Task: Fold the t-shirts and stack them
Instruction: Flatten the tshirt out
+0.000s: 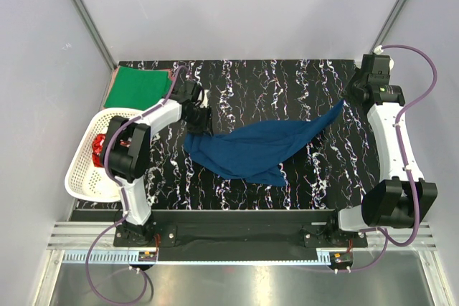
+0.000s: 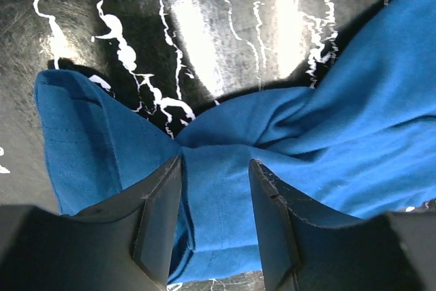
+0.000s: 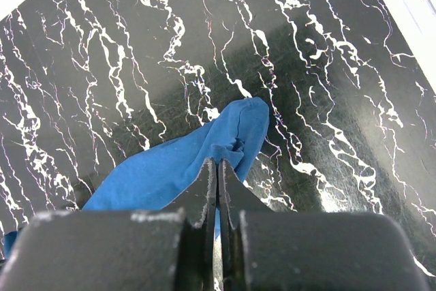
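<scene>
A dark navy blue t-shirt lies stretched across the middle of the black marbled table, from left to back right. My left gripper hangs over its left end. In the left wrist view the left gripper has its jaws apart, with a fold of the blue cloth lying between the fingers. My right gripper is shut on the shirt's right tip and holds it raised at the back right. A bright green t-shirt lies folded at the back left corner.
A white lattice basket hangs off the table's left edge, with a red t-shirt bunched inside it. Grey walls close in the table on the left, right and back. Bare table shows behind the navy shirt.
</scene>
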You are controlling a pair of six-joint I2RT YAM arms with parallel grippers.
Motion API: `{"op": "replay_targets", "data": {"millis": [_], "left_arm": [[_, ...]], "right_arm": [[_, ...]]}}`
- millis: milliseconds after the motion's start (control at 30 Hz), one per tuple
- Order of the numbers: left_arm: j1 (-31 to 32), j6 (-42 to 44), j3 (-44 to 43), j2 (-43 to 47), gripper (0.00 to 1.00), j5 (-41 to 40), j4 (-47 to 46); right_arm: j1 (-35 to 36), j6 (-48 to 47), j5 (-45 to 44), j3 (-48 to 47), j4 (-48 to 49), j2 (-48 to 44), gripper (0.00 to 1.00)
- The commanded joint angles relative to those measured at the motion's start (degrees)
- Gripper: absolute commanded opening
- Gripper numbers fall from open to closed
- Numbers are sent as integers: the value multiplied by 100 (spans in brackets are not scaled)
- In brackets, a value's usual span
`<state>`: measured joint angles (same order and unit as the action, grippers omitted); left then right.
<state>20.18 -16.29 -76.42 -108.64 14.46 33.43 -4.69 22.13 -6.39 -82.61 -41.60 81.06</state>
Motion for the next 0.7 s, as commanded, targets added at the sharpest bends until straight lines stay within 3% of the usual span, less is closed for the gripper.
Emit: {"op": "replay_targets", "data": {"millis": [0, 133, 267, 300, 367, 667], "left_arm": [[-6, 30, -145, -96, 49, -102, -64], [-6, 12, -154, -157, 47, -84, -117], [-6, -23, -154, -26, 24, -39, -196], [-6, -66, -206, 87, 12, -92, -153], [-6, -137, -311, 255, 2, -171, -83], [-58, -673, -1761, 1678, 0, -1832, 691]], "right_arm": [[-15, -7, 33, -1, 232, -230, 0], [-15, -16, 50, 25, 240, -248, 0], [-15, -51, -20, 43, 249, -301, 0], [-15, -68, -55, 52, 249, -292, 0], [-15, -77, -90, 34, 232, -240, 0], [-15, -104, -819, -1169, -164, -248, 0]]}}
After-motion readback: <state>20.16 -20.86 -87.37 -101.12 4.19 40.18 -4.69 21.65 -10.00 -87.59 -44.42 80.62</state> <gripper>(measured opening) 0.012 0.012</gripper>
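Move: The upper edge of the t-shirt's bunched left end lies right between the left gripper's half-open fingers, about 2 cm below the hand point. The loose left flap is some 6 cm left and 3 cm back, the hanging lower part roughly 18 cm right and 14 cm back, and the laundry basket about 29 cm left and 7 cm back. The right gripper holds the shirt's far corner; that upper edge lies some 38 cm left, 3 cm back and 22 cm below. Press the left gripper down the last centimetre onto the t-shirt's upper edge, shut the fingers to pinch the cloth, then quickly lift it about 10 cm, reaching some 4 cm forward and slightly left while the fingertips tip a little outward. Keep the right gripper shut on its raised corner and, at the end, lift that about 3 cm too. ##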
